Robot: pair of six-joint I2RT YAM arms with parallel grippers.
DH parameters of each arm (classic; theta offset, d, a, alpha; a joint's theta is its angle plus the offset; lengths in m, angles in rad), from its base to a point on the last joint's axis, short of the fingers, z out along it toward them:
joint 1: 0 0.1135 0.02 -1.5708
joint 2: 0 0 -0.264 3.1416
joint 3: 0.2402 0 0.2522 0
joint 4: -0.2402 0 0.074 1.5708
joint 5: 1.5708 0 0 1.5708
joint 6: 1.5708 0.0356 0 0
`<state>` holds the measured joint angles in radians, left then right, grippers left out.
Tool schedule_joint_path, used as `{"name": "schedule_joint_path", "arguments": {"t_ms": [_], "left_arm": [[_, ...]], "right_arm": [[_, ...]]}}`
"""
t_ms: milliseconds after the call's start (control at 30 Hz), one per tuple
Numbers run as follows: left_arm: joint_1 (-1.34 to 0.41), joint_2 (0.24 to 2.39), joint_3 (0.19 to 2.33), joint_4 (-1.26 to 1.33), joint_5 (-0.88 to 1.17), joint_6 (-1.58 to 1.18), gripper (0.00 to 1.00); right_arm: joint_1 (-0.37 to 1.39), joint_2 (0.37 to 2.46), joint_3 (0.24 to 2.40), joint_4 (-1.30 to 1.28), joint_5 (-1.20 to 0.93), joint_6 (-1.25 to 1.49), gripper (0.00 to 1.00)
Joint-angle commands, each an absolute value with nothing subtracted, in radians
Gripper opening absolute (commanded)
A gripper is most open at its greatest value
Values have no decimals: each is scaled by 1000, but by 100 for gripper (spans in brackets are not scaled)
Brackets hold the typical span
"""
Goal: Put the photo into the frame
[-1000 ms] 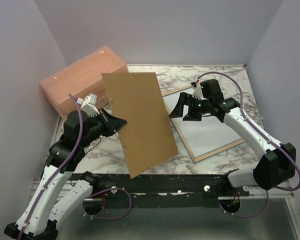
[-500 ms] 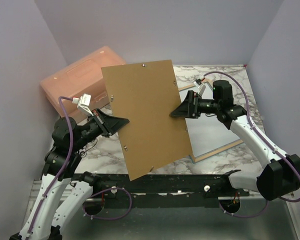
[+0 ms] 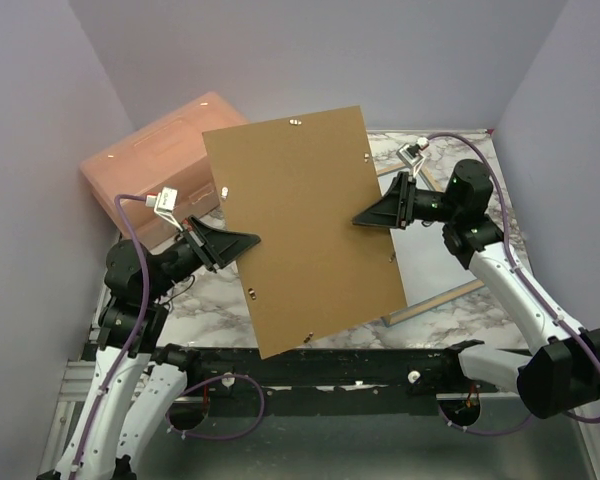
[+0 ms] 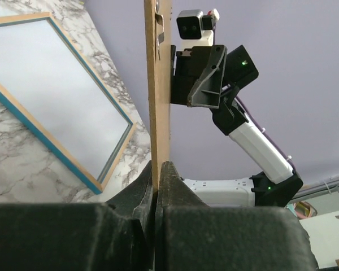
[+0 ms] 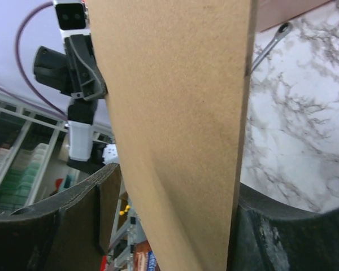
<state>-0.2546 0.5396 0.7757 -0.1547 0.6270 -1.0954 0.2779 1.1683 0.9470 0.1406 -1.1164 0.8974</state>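
A plain brown backing board [image 3: 300,230] hangs tilted in the air between both arms. My left gripper [image 3: 248,240] is shut on its left edge, and the left wrist view shows the jaws pinching the thin edge [image 4: 158,169]. My right gripper [image 3: 365,218] straddles the board's right edge. In the right wrist view its jaws [image 5: 178,180] stand open round the board [image 5: 175,84], with a gap at the left finger. The frame [image 3: 435,300] lies on the table at the right, wood side up, half hidden by the board. A plain white sheet [image 4: 56,90] fills it. No printed side of the photo shows.
A pink plastic box [image 3: 150,160] sits at the back left, behind the board. The marble table top [image 3: 220,290] ends at a black rail along the near edge. Purple walls close in the left, back and right sides.
The left arm has lifted the board higher and turned it. The right gripper rose from over the frame to the board's right edge, and its jaws have narrowed.
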Motion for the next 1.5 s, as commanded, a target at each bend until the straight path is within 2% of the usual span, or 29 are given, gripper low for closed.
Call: {"name": "schedule_joint_path", "arguments": {"t_ms": [0,167,333,400,500,567,600,667,767,800,900,1033,1233,1467], "left_arm": [[-223,532,748,-75,693,-1109,0],[-191,535,709,-35,719,-1127,0],[-165,543,695,-23,739,-1134,0],[-157,547,694,-26,745,-1131,0],[-149,548,690,-31,751,-1125,17],[-146,552,686,-30,755,-1121,35],[-144,556,686,-29,758,-1119,49],[-143,567,684,-27,764,-1117,65],[-141,580,680,-26,766,-1114,85],[-141,584,679,-27,766,-1112,88],[-140,593,680,-55,762,-1095,94],[-140,613,711,-179,719,-1021,96],[-140,661,749,-378,602,-901,98],[-142,717,729,-385,603,-892,98]], "right_arm": [[285,1134,944,292,-1219,1020,60],[284,1129,944,333,-1238,1057,37],[283,1140,957,341,-1248,1065,7],[283,1143,959,341,-1246,1061,1],[282,1147,962,339,-1238,1058,1],[283,1150,967,334,-1231,1057,1],[282,1150,970,330,-1227,1053,1],[282,1154,989,278,-1216,1019,1],[282,1166,1045,118,-1171,913,0],[282,1171,1074,29,-1145,858,0],[282,1190,1151,-202,-1028,713,1],[282,1209,1223,-395,-869,612,0],[282,1212,1314,-588,-611,514,0],[283,1220,1395,-747,-246,412,0]]}}
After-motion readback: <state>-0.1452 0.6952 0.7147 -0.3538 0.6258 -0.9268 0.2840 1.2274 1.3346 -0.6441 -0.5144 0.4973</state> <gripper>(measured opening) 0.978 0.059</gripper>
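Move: The brown backing board is already pinched by the left hand at its left edge; its middle is about 13 cm to that hand's right, 3 cm ahead and level with it. From the right hand, whose half-open fingers straddle the right edge, that middle is some 13 cm to the left, 2 cm back. The frame lies about 12 cm to this hand's right, 12 cm ahead and 30 cm below. The pink box is roughly 19 cm left, 30 cm ahead and 25 cm below the left hand. The backing board changes hands in the air: the right fingers shut on its right edge while easing slightly up and back, then the left fingers open wide and let go. The left hand sinks about 10 cm and a little forward, tipping down; the right takes the board forward and right towards the frame, turning some 25 degrees clockwise and tipping its fingers downward, sinking late. ##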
